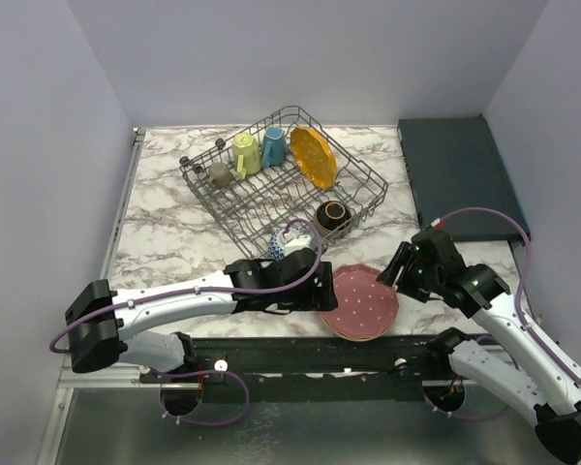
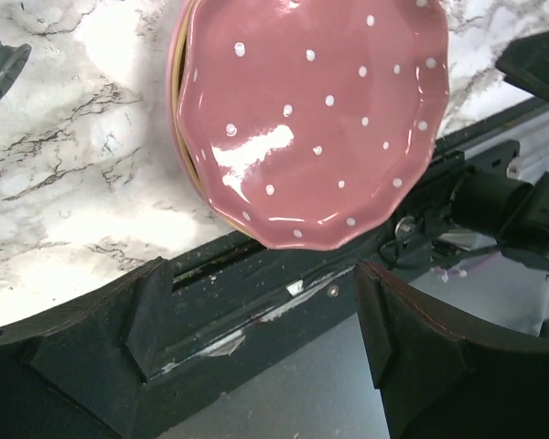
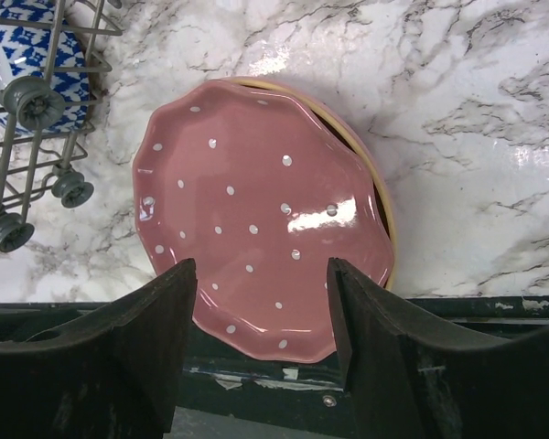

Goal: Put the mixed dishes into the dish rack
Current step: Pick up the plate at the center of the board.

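A pink white-dotted plate [image 1: 365, 300] [image 2: 311, 119] [image 3: 256, 219] lies at the table's front edge on top of another plate with a yellowish rim [image 3: 382, 206]. My left gripper [image 1: 325, 291] [image 2: 265, 311] stands open at the plate's left side, with nothing between its fingers. My right gripper [image 1: 397, 269] [image 3: 261, 306] hovers open over the plate's right side, and the near rim shows between its fingers. The dish rack [image 1: 363, 194] holds a grey cup [image 1: 219, 174], a yellow-green mug [image 1: 245, 153], a blue mug [image 1: 273, 145], an orange plate [image 1: 313, 155], a dark brown bowl [image 1: 333, 214] and a blue-white bowl [image 1: 289, 237].
A dark flat tray [image 1: 455, 174] lies at the back right. A black rail [image 1: 300, 354] runs along the table's front edge, just under the plates. The rack's feet [image 3: 73, 187] stand on the marble close to the pink plate's left.
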`<state>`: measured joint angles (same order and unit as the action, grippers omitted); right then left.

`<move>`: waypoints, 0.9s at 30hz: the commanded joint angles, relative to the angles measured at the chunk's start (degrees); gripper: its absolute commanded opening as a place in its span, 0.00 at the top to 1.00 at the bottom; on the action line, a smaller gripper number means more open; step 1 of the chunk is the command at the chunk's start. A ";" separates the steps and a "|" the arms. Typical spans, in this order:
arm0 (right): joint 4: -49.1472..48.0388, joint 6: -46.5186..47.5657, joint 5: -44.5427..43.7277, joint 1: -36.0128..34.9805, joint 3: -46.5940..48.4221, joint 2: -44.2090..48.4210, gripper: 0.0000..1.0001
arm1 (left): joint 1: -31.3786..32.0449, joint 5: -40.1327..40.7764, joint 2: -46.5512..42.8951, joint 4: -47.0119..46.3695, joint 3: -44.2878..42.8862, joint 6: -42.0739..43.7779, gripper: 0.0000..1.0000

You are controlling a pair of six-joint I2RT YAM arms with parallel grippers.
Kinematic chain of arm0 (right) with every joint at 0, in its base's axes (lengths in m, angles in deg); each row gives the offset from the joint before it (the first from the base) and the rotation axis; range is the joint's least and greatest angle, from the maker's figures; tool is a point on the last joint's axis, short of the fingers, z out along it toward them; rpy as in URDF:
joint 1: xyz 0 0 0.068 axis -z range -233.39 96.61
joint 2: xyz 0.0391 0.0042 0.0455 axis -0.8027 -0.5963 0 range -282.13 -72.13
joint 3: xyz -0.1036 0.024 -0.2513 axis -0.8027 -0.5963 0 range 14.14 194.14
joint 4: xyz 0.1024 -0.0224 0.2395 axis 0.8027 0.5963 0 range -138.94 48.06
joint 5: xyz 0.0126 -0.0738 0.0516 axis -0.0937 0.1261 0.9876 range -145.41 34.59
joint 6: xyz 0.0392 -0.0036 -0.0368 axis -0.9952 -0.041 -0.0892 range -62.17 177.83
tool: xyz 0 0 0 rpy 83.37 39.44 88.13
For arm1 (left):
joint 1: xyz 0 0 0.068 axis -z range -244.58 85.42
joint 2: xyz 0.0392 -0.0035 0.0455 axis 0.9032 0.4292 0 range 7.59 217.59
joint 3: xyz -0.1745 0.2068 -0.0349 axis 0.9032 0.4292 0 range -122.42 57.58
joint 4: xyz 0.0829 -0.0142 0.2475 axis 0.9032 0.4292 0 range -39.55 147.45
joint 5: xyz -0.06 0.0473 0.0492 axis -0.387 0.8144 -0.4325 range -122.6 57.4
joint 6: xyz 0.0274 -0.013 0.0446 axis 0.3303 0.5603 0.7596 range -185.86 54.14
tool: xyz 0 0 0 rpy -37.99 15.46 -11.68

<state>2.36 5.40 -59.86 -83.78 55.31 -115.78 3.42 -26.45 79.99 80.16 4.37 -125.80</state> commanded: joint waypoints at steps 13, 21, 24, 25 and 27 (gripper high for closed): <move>1.55 -1.43 -1.46 -0.18 -0.28 2.04 0.36 | -1.00 2.92 11.61 -7.34 0.60 -5.42 0.35; 1.32 -1.83 -1.17 -0.19 -1.04 2.88 0.36 | -4.45 0.89 12.06 -9.49 3.71 -5.30 0.46; 1.20 -1.91 -1.26 -0.14 -1.16 2.88 0.36 | -5.05 0.16 12.81 -10.00 3.82 -4.96 0.49; 1.14 -1.97 -1.19 -0.17 -1.21 2.89 0.37 | -5.14 -0.12 13.09 -10.24 3.73 -4.88 0.50; 1.02 -1.97 -0.95 -0.19 -1.33 2.95 0.37 | -5.16 -0.60 13.46 -10.63 3.51 -4.76 0.52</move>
<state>2.67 4.20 -60.04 -83.78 54.98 -113.42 -1.49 -25.01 92.29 71.88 7.50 -130.79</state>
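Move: The pink plate, top of a small stack near the table's front edge, has its middle about 11 cm right of the left hand, 5 cm ahead and some 11 cm below. The blue patterned bowl is roughly 20 cm ahead of that hand and 6 cm left; the black bowl 27 cm ahead and 4 cm right. From the right hand, the plate lies about 5 cm left, nearly level forward, 10 cm below. The left hand sinks about 7 cm and eases 4 cm forward towards the plate's left rim, fingers half closing. ##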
